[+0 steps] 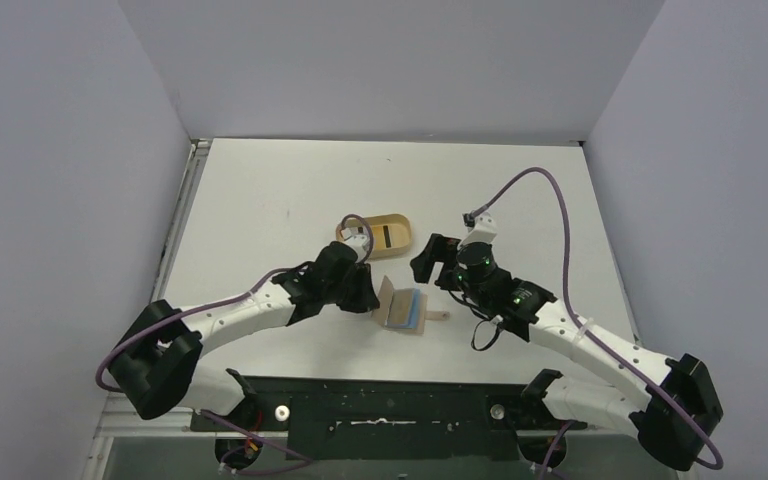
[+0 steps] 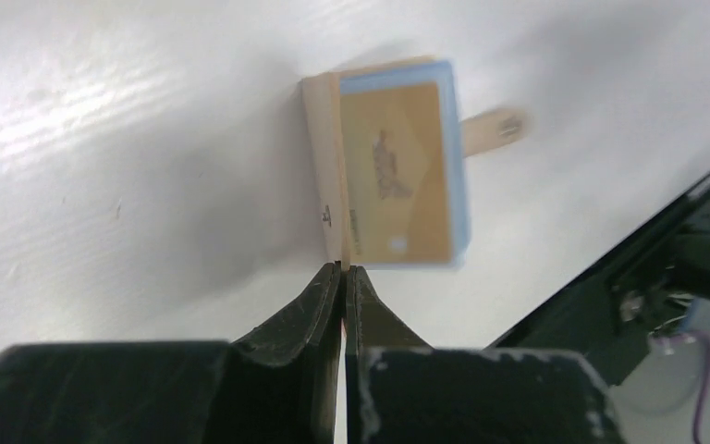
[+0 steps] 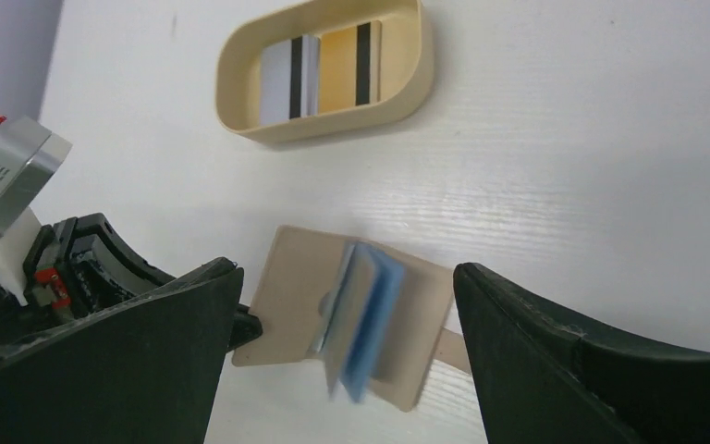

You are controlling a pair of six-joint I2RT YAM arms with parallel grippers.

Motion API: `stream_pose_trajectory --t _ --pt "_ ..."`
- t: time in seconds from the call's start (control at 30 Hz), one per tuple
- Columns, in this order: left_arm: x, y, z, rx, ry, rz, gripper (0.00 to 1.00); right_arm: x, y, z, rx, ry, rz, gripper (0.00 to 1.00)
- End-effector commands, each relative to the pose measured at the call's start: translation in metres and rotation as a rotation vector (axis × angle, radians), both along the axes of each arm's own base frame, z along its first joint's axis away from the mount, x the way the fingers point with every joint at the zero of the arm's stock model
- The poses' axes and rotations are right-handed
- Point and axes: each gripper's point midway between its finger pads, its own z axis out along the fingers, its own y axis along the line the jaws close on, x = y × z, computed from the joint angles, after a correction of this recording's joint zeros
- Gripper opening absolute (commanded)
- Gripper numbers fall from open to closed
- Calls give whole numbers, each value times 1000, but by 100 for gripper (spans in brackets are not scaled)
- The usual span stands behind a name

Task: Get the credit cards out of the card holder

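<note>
The tan card holder (image 1: 406, 310) lies open on the table, its strap tab (image 2: 495, 126) pointing right. My left gripper (image 1: 371, 298) is shut on the edge of its raised left flap (image 2: 323, 157); in the left wrist view the fingertips (image 2: 343, 270) pinch that edge. Inside, blue card leaves (image 3: 370, 319) stand up, blurred, and a gold card (image 2: 397, 171) lies in a blue sleeve. My right gripper (image 1: 428, 270) is open and empty, just above and right of the holder; in the right wrist view its jaws (image 3: 347, 273) spread wide on either side of it.
An oval tan tray (image 1: 365, 222) with a raised rim stands behind the holder. It holds a silver card (image 3: 290, 80) and a gold card (image 3: 351, 74), each with a black stripe. A black rail (image 1: 390, 405) runs along the near table edge.
</note>
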Motion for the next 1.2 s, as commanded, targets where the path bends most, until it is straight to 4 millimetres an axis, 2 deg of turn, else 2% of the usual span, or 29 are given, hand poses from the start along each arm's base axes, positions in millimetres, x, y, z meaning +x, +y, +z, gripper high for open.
stream_pose_trajectory --t 0.0,0.1,0.17,0.27,0.33,0.4,0.47,0.53,0.7,0.9,1.17 --pt "-13 21 -29 147 58 -21 0 -4 -25 -7 -142 -9 -69 88" --pt "-13 23 -31 156 63 -9 0 -7 -33 -4 -132 -38 -82 88" --pt "-14 25 -31 163 64 -4 0 -10 -23 4 -94 -76 -19 88" --pt "-15 27 -33 155 78 14 0 -16 12 11 -13 -92 145 88" --pt "-18 29 -41 146 97 32 0 -23 40 8 80 -70 254 88" --pt "-24 33 -58 143 135 65 0 -28 61 -1 217 -23 293 88" --pt "-26 36 -71 141 154 92 0 -28 72 -5 327 -6 301 87" --pt "-28 42 -82 157 171 116 0 -27 74 -13 356 15 290 87" --pt "-30 50 -95 166 189 153 0 -32 76 -31 357 80 304 87" --pt "-35 46 -109 126 233 168 0 -47 99 -46 397 163 403 87" --pt "-45 55 -128 121 289 216 0 -59 85 -70 320 242 359 87"
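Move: The open card holder already hangs by its left edge from the left fingers; its middle lies about 6 cm to that hand's right, level fore-and-aft and some 4 cm below. From the empty right gripper, the holder is roughly 3 cm back, 4 cm left and 10 cm below. The tan tray stands about 14 cm ahead and 10 cm left of the right gripper, 15 cm lower. Lower the left gripper about 8 cm, keeping its pinch on the holder's edge and easing slightly back and left, to lay the holder on the table. Bring the wide-open right gripper down, left and back over the holder, roughly 8 cm down and 8 cm left after a small swing right, turning counter-clockwise and tipping down some 20 degrees. ##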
